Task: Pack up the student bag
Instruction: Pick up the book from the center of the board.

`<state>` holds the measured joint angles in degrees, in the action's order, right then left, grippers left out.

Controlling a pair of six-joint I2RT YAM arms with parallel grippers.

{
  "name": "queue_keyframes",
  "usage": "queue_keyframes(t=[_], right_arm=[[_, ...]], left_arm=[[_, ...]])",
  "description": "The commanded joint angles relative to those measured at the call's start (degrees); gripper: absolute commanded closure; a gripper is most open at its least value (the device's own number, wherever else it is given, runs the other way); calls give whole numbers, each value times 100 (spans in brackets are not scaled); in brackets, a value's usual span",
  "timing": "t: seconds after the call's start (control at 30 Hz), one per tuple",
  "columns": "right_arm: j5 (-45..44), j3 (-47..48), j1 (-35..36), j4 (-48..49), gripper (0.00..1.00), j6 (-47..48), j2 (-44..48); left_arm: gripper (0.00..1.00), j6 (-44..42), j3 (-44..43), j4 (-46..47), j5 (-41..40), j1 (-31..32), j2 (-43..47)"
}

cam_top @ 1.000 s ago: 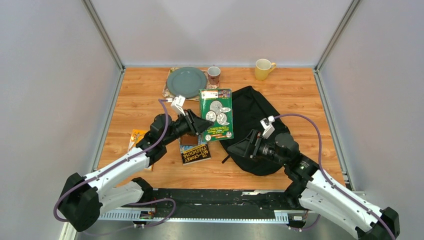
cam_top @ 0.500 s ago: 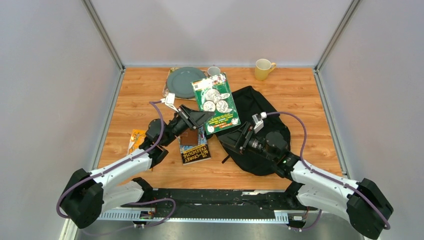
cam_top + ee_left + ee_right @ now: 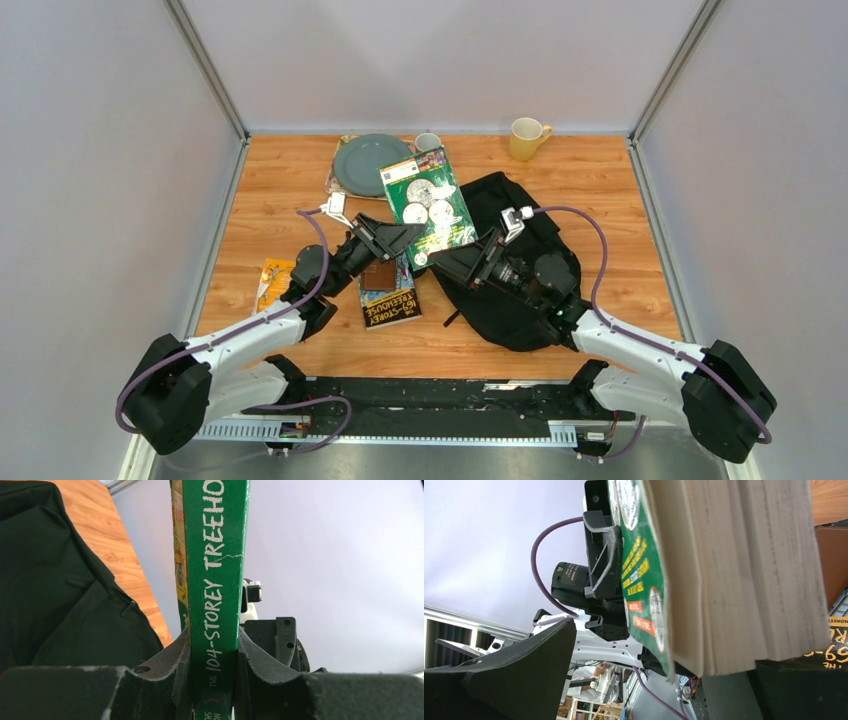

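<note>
My left gripper (image 3: 408,238) is shut on the left edge of a green book (image 3: 428,205) and holds it tilted above the table. In the left wrist view its green spine (image 3: 216,580) is clamped upright between the jaws of that gripper (image 3: 212,665). The student bag (image 3: 520,300), black and soft, lies on the table at the right, under the right arm; it also fills the left side of the left wrist view (image 3: 55,595). My right gripper (image 3: 447,262) is open at the book's near right corner. In its wrist view, the page block (image 3: 744,570) sits between the spread fingers (image 3: 514,675), against the right one.
A second book (image 3: 388,300) lies flat under the left gripper, and an orange booklet (image 3: 272,280) lies at the left. At the back stand a grey-green plate (image 3: 372,165), a brown mug (image 3: 428,142) and a yellow mug (image 3: 526,137). Walls enclose the table.
The left gripper has lifted and tilted the green book toward the back. The right arm has swung left over the bag up to the book's corner, its jaws spreading a little wider.
</note>
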<state>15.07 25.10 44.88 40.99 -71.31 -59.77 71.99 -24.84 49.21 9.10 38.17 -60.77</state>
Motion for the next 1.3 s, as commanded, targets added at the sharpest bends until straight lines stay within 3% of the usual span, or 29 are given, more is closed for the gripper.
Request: queue_keyframes(t=[0.0, 0.83, 1.17, 1.27], right_arm=[[-338, 126, -32, 199, 11, 188, 36], [-531, 346, -524, 1016, 11, -32, -413], [-540, 223, -524, 1129, 11, -67, -342], [-216, 346, -524, 1183, 17, -6, -378]], left_arm=[[100, 447, -118, 1256, 170, 32, -110], [100, 739, 260, 1969, 110, 50, -49], [100, 588, 252, 1776, 73, 59, 48], [100, 624, 313, 1794, 65, 59, -22]])
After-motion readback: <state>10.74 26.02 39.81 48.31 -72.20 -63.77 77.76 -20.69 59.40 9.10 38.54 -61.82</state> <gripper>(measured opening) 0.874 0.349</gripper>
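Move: The left hand already holds the green book by its spine, the book's middle about 4 cm ahead and 3 cm to the right, roughly level. From the open right hand the green book's middle is some 8 cm ahead, 3 cm left and slightly higher; the black bag lies 6 cm ahead and 12 cm right, roughly 20 cm lower. On the table, over 20 cm below the left hand, the wallet is about 9 cm left and 1 cm back, the blue book 7 cm left and 5 cm back. The right hand, its fingers staying wide open, advances about 4.5 cm along the green book's page side, away from its near corner, easing 2 cm to the right and 1.5 cm up and turning some 10 degrees clockwise so that the page edge comes squarely between its fingers without being gripped. The left hand keeps its pinch on the spine, first rising nearly 2 cm and then sinking most of the way back, while it draws about 1 cm back and tilts its fingertips up by about 7 degrees. ##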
